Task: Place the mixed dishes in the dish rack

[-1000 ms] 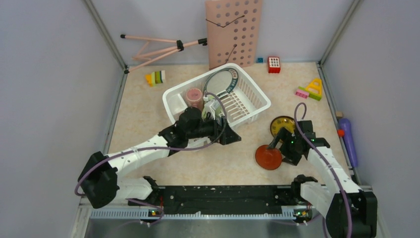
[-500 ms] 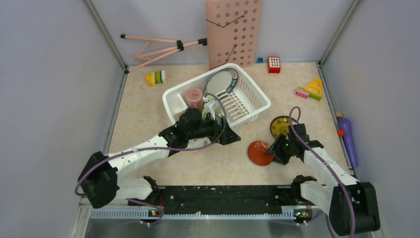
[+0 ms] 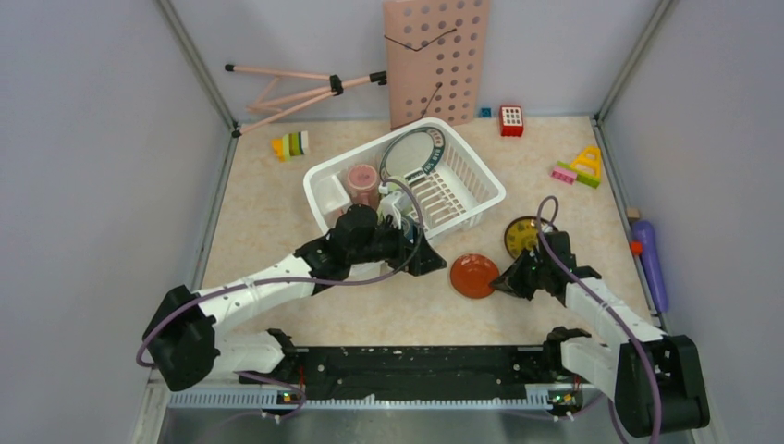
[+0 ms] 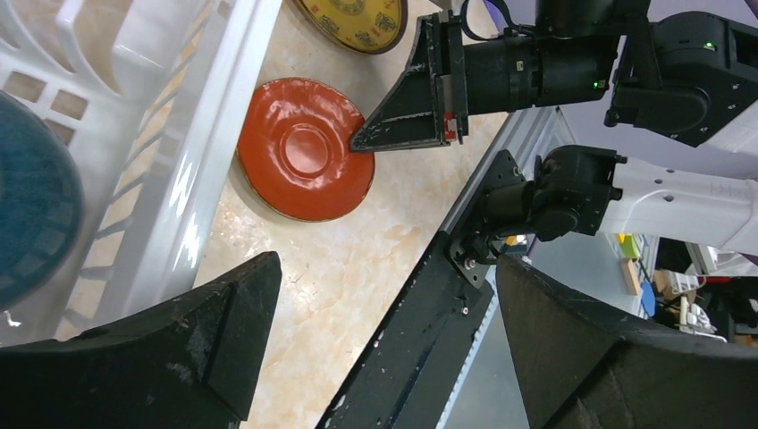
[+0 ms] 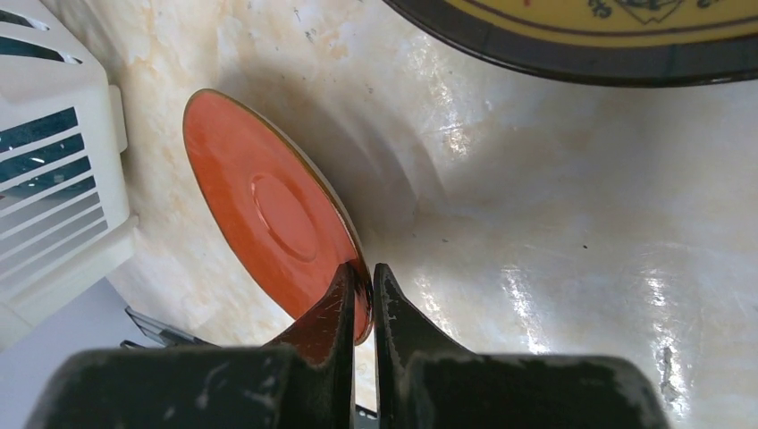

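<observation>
My right gripper (image 3: 502, 280) (image 5: 364, 286) is shut on the rim of the orange small plate (image 3: 473, 275) (image 5: 268, 210) and holds it just right of the white dish rack (image 3: 481, 199). The plate also shows in the left wrist view (image 4: 304, 147). The yellow small plate (image 3: 523, 235) (image 5: 581, 31) lies on the table behind the right arm. The rack holds a pink cup (image 3: 362, 179), the teal-rimmed large plate (image 3: 412, 153) standing upright, and the blue bowl (image 4: 31, 197). My left gripper (image 3: 421, 261) (image 4: 384, 349) is open and empty at the rack's near side.
Colourful toy blocks lie at the back left (image 3: 290, 144), back middle (image 3: 510, 120) and back right (image 3: 581, 167). A purple cylinder (image 3: 650, 259) lies along the right wall. A pink perforated board (image 3: 434, 57) and a pink tripod (image 3: 296, 88) lean at the back.
My right gripper has carried the orange plate leftwards, from near the front right toward the rack's corner. The left arm has barely moved.
</observation>
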`<state>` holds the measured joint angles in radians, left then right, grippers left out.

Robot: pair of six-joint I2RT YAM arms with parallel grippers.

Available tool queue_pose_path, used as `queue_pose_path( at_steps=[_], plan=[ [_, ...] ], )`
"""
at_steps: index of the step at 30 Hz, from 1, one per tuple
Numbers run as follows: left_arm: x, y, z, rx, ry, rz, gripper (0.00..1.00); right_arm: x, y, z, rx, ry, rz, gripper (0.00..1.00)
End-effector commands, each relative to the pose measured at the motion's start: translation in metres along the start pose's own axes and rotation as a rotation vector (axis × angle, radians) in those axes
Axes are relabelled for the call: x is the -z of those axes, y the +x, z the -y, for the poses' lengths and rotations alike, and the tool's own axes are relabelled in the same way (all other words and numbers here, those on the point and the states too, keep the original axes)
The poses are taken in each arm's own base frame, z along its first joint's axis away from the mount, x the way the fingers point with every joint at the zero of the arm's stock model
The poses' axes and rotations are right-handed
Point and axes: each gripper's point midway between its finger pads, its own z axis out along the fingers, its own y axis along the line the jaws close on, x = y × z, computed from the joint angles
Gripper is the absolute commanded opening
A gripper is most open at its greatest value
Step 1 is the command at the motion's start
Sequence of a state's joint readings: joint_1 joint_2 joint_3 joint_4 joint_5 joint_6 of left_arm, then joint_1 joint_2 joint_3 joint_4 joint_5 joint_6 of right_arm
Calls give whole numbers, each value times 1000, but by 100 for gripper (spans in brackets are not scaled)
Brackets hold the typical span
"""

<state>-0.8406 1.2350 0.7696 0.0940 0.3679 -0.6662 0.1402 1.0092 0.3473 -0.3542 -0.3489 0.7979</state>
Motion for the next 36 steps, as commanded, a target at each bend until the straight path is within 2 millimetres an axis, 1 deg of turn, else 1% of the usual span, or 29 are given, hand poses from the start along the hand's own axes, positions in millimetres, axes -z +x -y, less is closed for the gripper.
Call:
queue_pose_path(
  at_steps=[1, 5, 7, 9, 11, 13, 16, 19, 20, 23, 24, 25, 26, 28, 29, 31, 32, 34, 36],
  plan=[
    [11, -10, 2, -56, -18, 59, 94, 6, -11, -5, 59, 10, 51, 0],
    [13, -12, 1, -67, -32, 70, 94, 21, -23, -35, 139, -101, 101, 0],
    [13, -13, 2, -69, -30, 71, 94, 26, -27, -41, 162, -119, 119, 0],
    [13, -14, 2, -70, -28, 73, 94, 28, -28, -42, 182, -118, 120, 0],
    [13, -13, 2, -69, -31, 70, 94, 26, -26, -39, 182, -109, 108, 0],
    [13, -13, 1, -69, -33, 71, 94, 22, -22, -39, 173, -124, 92, 0],
    [13, -14, 2, -65, -30, 73, 94, 13, -21, -44, 152, -177, 86, 0],
    [13, -14, 3, -64, -26, 74, 94, 6, -20, -43, 143, -189, 75, 0],
    [13, -15, 4, -64, -25, 76, 95, 5, -21, -42, 147, -183, 75, 3],
    [13, -15, 2, -61, -34, 73, 94, 3, -25, -35, 141, -123, 81, 37],
    [13, -15, 2, -62, -39, 72, 94, 3, -28, -31, 134, -95, 89, 52],
    [14, -15, 1, -62, -43, 72, 94, 4, -30, -27, 128, -65, 96, 63],
    [14, -16, 1, -63, -45, 74, 95, 5, -31, -24, 124, -39, 101, 70],
    [15, -16, 0, -68, -49, 78, 95, 9, -36, -20, 127, 2, 120, 78],
    [16, -16, 1, -71, -48, 80, 95, 12, -39, -17, 124, 29, 135, 83],
    [17, -16, 0, -79, -52, 86, 95, 20, -47, -11, 112, 89, 175, 90],
    [18, -16, -1, -84, -55, 88, 95, 25, -51, -7, 98, 124, 198, 95],
    [21, -16, -2, -93, -63, 91, 95, 37, -61, -1, 65, 186, 250, 99],
    [24, -17, -4, -106, -73, 100, 95, 49, -67, 12, -2, 260, 288, 99]
  ],
)
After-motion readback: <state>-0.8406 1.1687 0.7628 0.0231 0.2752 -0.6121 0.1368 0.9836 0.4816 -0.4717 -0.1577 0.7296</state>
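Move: The red saucer is already pinched by the rim nearest my right hand. Its middle lies about 5 cm to that hand's left, 2 cm ahead and a touch lower. The yellow plate lies some 11 cm ahead and 6 cm to the right of my right hand; the dish rack's middle is roughly 21 cm ahead and 21 cm to its left. From my left hand the saucer lies about 10 cm to the right, 2 cm ahead and 17 cm below. Still shut on the red saucer's rim, my right hand rises about 3 cm while easing forward, its fingers tipping slightly outward, then comes back down to the tabletop and opens wide to let the saucer go. Freed, I draw off to the right and a little up, towards the yellow plate, fingertips swinging rightward some 10 degrees. ##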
